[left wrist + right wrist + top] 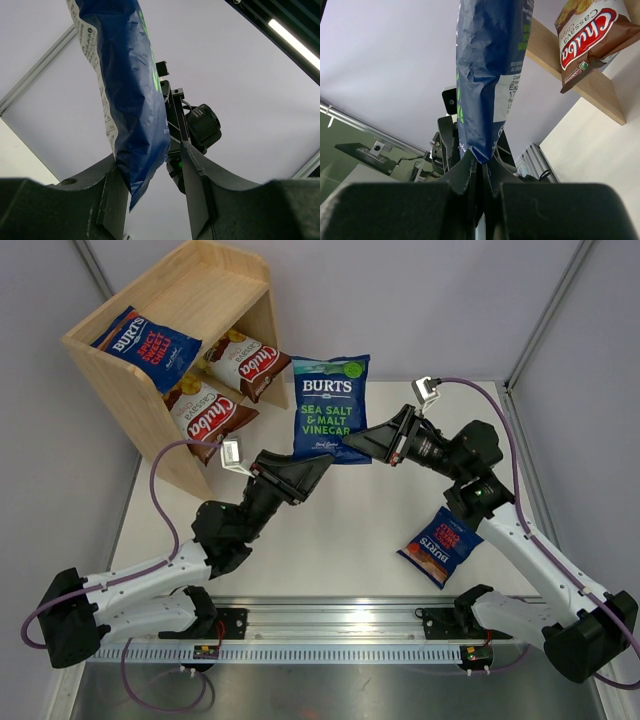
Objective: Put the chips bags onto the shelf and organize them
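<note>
A large blue Burts chips bag [328, 405] with a green label hangs upright in the air between both arms. My right gripper [362, 445] is shut on its lower right corner, and the right wrist view shows the corner [487, 75] pinched in the jaws [482, 160]. My left gripper [318, 468] sits at the lower left corner. In the left wrist view the bag [130, 100] hangs between the fingers [150, 155], touching one, with a gap to the other. The wooden shelf [215, 280] holds two Chuba bags [245, 365] [208, 415] and a Burts bag [148, 345].
A small blue Burts bag [440, 545] with a red label lies on the white table near my right arm. The right wrist view shows a Chuba bag [592, 40] overhanging a shelf board [585, 85]. Grey walls close in the back and sides.
</note>
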{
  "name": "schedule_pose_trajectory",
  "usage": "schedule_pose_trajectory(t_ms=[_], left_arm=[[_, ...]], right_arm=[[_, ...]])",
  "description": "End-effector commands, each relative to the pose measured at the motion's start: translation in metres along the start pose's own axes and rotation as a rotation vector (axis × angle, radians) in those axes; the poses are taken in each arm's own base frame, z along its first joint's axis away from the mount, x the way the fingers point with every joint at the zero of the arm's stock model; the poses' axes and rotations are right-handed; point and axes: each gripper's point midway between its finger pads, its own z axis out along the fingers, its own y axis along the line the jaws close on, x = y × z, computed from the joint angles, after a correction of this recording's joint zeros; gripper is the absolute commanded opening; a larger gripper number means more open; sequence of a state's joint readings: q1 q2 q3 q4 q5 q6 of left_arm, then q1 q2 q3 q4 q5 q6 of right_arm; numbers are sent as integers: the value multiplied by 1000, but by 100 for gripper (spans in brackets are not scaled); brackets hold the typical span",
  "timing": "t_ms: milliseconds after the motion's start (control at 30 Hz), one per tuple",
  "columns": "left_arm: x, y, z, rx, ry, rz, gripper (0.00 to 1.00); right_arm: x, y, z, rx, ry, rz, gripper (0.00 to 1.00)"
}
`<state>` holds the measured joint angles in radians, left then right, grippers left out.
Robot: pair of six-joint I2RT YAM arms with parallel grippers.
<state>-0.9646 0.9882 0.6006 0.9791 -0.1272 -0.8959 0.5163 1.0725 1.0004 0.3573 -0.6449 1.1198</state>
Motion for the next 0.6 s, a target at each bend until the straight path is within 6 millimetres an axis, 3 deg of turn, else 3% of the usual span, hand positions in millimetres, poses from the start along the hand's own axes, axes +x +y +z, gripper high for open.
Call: schedule_pose_trajectory(t_ms=[0,33,267,367,500,533,567], left_arm=[[-25,-19,10,39,-101,-12,45],[-25,-19,10,38,-100,-10,44],[-23,-8,12,-14,-94,-5,12],[-23,-8,15,-22,-92,5,6],[-24,-6,16,-41,-92,21,0],[-25,-6,16,-44,-94,22,0],[-25,-6,16,-49,-94,23,0]], right_arm=[[9,16,-5,-71,34,-55,5],[11,17,-6,-76,41,-55,5],[12,20,-10,-72,43,-90,8],[9,23,-10,-70,30,-106,11],[4,27,-11,-58,3,-123,40],[3,22,-12,-32,0,-127,61],[0,24,-13,-22,-13,-142,74]])
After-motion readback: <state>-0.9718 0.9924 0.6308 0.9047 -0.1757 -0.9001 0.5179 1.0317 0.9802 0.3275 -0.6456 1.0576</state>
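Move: The vinegar chips bag stands up in the air, its bottom edge already between the left gripper's open fingers; its middle is about 5 cm ahead of that hand, 1 cm right and 5 cm above. From the right hand, still pinching the lower right part, the middle is roughly 4 cm ahead, 3 cm left and 4 cm up. The nearer Chuba bag on the shelf lies about 24 cm ahead of the left hand, 26 cm left and 22 cm down. Bring the left gripper's fingers together on the bottom edge of the vinegar bag, easing the hand only about 1 cm forward as they pinch it. Keep the right grip until the left fingers have closed, then open the right fingers well apart to let go of the lower right part, drawing that hand back about 1 cm. ##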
